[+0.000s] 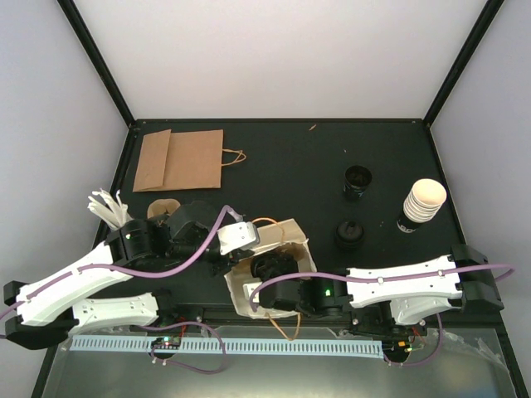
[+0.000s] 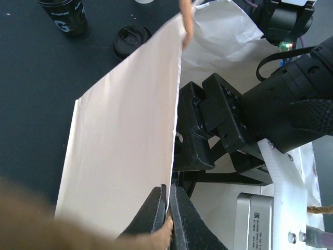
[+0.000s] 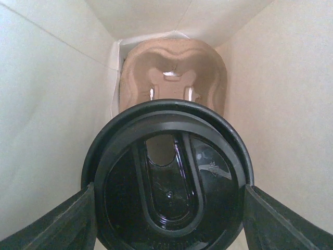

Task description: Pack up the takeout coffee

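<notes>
A cream paper bag [image 1: 292, 239] stands open at the near middle of the table. My left gripper [image 2: 170, 208] is shut on the bag's upper edge [image 2: 125, 140], pinching the paper wall between its fingers. My right gripper [image 3: 169, 208] reaches down inside the bag [image 3: 47, 114]. Its two fingers [image 3: 67, 224] press on either side of the takeout coffee [image 3: 169, 182], which shows only as its round black lid. The cup body under the lid is hidden. A brown moulded cup carrier [image 3: 174, 67] lies at the bag's bottom, beneath the cup.
A flat brown paper bag [image 1: 178, 159] lies at the back left. A stack of cream cups [image 1: 423, 203], a black cup [image 1: 358, 182] and black lids [image 1: 348, 235] stand at the right. White sticks [image 1: 108, 207] and a brown carrier [image 1: 163, 207] sit at the left.
</notes>
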You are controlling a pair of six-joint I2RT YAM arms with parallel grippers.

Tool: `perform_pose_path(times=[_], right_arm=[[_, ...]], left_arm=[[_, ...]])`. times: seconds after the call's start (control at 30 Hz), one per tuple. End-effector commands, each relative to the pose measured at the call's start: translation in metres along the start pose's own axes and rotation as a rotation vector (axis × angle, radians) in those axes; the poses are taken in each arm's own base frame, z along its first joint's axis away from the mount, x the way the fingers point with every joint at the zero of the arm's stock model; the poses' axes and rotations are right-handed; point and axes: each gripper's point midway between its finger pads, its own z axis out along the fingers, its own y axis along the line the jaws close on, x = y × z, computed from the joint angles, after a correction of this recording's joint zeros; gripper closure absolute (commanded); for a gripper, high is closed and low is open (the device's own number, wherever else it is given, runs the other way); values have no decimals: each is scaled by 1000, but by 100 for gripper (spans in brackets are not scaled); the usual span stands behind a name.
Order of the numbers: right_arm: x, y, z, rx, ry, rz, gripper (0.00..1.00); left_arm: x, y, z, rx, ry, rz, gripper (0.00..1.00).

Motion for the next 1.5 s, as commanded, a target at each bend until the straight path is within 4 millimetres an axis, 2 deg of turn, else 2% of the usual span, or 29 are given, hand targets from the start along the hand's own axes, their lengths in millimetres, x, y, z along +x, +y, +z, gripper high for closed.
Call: perform_pose_path(times=[0.0, 0.07, 0.3, 0.53, 0.67, 0.8, 0.93, 1.07, 1.2, 1.33, 1.47], right_arm=[[7, 10, 2, -26, 19, -7, 48], [8, 9, 2, -21, 18, -7, 48], [9, 9, 3, -9, 12, -8, 48], [9, 6, 3, 10, 12, -4, 48], [8, 2, 2, 30, 5, 5, 48], [4, -1, -1, 43, -21, 8, 48], [-1, -2, -3, 55, -42, 2, 48], [-9, -1, -5, 67, -76, 5, 47], [-16, 3, -6, 82, -99, 1, 47], [-21, 6, -6, 81, -119, 1, 47], [-24, 7, -5, 89, -135, 1, 47]], left_arm=[[-40, -13, -25, 55, -187, 22, 95], [-40, -13, -25, 53, -188, 20, 94], [-44, -9, -31, 30, -217, -1, 79], [-56, -7, -53, 10, -305, -42, 50], [-54, 28, -70, -181, -328, -182, 46], [-36, 72, -74, -342, -276, -360, 44], [-5, 110, -62, -387, -223, -547, 44], [26, 139, -34, -346, -167, -712, 43], [47, 162, -7, -328, -129, -799, 43], [64, 176, 17, -307, -101, -857, 43], [78, 179, 48, -225, -36, -908, 45]])
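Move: Pinched in the shut left fingers is the paper bag's rim; the bag's middle lies some 4 cm ahead, 5 cm right and 13 cm below that hand. From there the spare cup tray is about 28 cm left and 14 cm ahead, the loose lidded cup roughly 27 cm right and 12 cm ahead, both some 24 cm lower. The right hand, holding its lidded cup inside the bag, has the tray at the bag's bottom about 6 cm ahead, 3 cm left and 9 cm below. Opening to just over half, the left fingers let go of the bag's rim and rise about 7 cm, then swing forward and left around the bag, about 15 cm forward overall. The hand turns some 45 degrees counter-clockwise, tips downward and sinks to end off the bag's far left side. The right hand keeps its grip on the cup in the bag, easing back a couple of centimetres late on. ##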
